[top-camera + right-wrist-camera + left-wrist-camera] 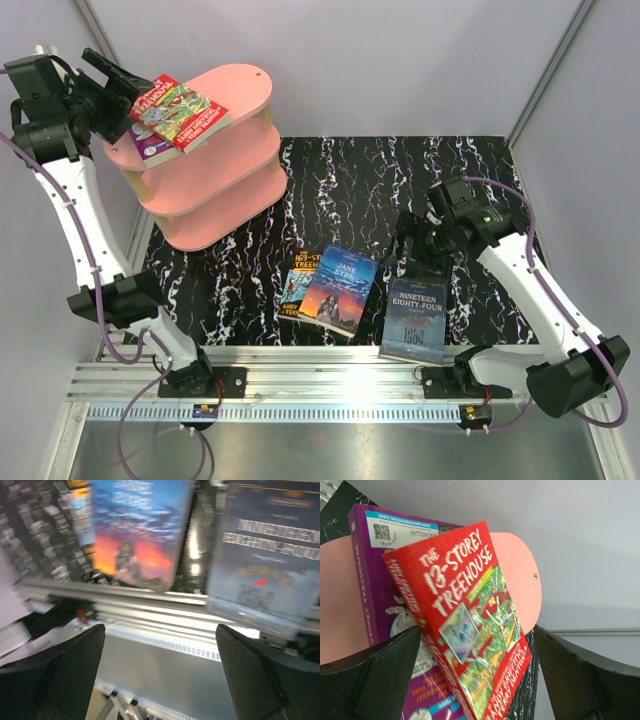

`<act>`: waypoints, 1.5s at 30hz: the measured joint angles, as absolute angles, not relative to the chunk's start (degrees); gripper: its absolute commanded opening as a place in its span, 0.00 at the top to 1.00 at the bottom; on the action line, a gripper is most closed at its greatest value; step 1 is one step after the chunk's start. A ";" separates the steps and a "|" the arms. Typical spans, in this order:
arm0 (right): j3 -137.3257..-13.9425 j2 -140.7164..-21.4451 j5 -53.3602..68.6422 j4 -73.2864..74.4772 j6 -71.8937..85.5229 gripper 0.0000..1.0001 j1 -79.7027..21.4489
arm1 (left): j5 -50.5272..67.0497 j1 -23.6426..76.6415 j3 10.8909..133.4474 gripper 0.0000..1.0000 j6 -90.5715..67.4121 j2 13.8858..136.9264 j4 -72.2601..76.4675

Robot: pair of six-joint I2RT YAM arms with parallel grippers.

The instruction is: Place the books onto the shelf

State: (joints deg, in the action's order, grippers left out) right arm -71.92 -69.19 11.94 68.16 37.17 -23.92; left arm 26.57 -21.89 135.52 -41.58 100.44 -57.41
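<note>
The pink shelf [240,90] stands at the back left. On the left end of its top board lies a purple book [150,148], and a red Treehouse book [180,112] rests slanted across it. My left gripper [125,80] is open at the books' near end. In the left wrist view the red book [465,625] sits between the spread fingers [390,670] and touches neither. On the mat lie Jane Eyre [340,288], partly over a blue-yellow Treehouse book [297,285], and Nineteen Eighty-Four [414,318]. My right gripper [420,250] hangs open and holds nothing, above the dark blue book.
A black marbled mat [400,180] covers the table. An aluminium rail [330,360] runs along the near edge, and the Nineteen Eighty-Four book overhangs it. Grey walls close in the back and both sides. The right wrist view is blurred.
</note>
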 measured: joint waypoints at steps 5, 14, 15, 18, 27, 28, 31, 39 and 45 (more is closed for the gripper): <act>-83.18 -72.84 23.16 61.01 36.51 0.08 -23.97 | 22.94 -21.87 130.26 0.01 -41.43 92.40 -57.47; -133.21 -104.53 34.30 48.10 39.33 1.00 -24.27 | 11.73 -21.82 120.84 0.11 -39.38 81.62 -61.43; -138.80 -109.47 35.09 46.87 40.29 1.00 -24.40 | 10.44 -21.76 119.13 0.12 -39.59 81.34 -61.80; -152.83 -123.50 38.13 42.46 45.39 1.00 -24.97 | 7.75 -21.56 113.21 0.19 -40.21 80.73 -62.17; -152.48 -139.41 42.26 10.63 69.43 1.00 -28.88 | 5.10 -20.16 111.15 0.34 -41.65 82.11 -63.00; -152.57 -140.16 42.39 7.29 71.70 1.00 -29.36 | 4.89 -20.10 112.14 0.35 -41.65 82.76 -63.40; -152.00 -140.68 42.65 -0.54 76.69 1.00 -30.33 | 4.47 -20.10 113.62 0.36 -41.69 84.68 -63.07; -150.26 -140.00 39.86 -7.03 78.89 1.00 -30.26 | 2.66 -19.09 113.69 0.43 -42.87 85.23 -62.63; -153.08 -140.73 31.24 -4.16 78.54 1.00 -30.48 | 0.14 -17.80 110.48 0.46 -43.66 83.20 -59.94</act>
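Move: My open left hand is just off the red 13-Storey book, whose middle lies about 7 cm to its right, 2 ahead and 4 below. The purple book under it is some 4 cm right, 2 ahead and 8 down, and the shelf top's near-left end about 6 back, 3 left, 9 down. For my right hand the red book is roughly 23 ahead, 48 left and 22 up. Jane Eyre lies about 12 left, 2 ahead, and Nineteen Eighty-Four 5 right, 5 back, both 19 below. I swing my right hand up, forward and left, about 30 cm forward and nearly as far left, from above the table books to the shelf top's far-right end, shutting its empty fingers and rolling it to point left at the shelved books. My left hand backs off, then drops beside the near-left end, tipping down, turning counter-clockwise and closing partway near the purple spine. ##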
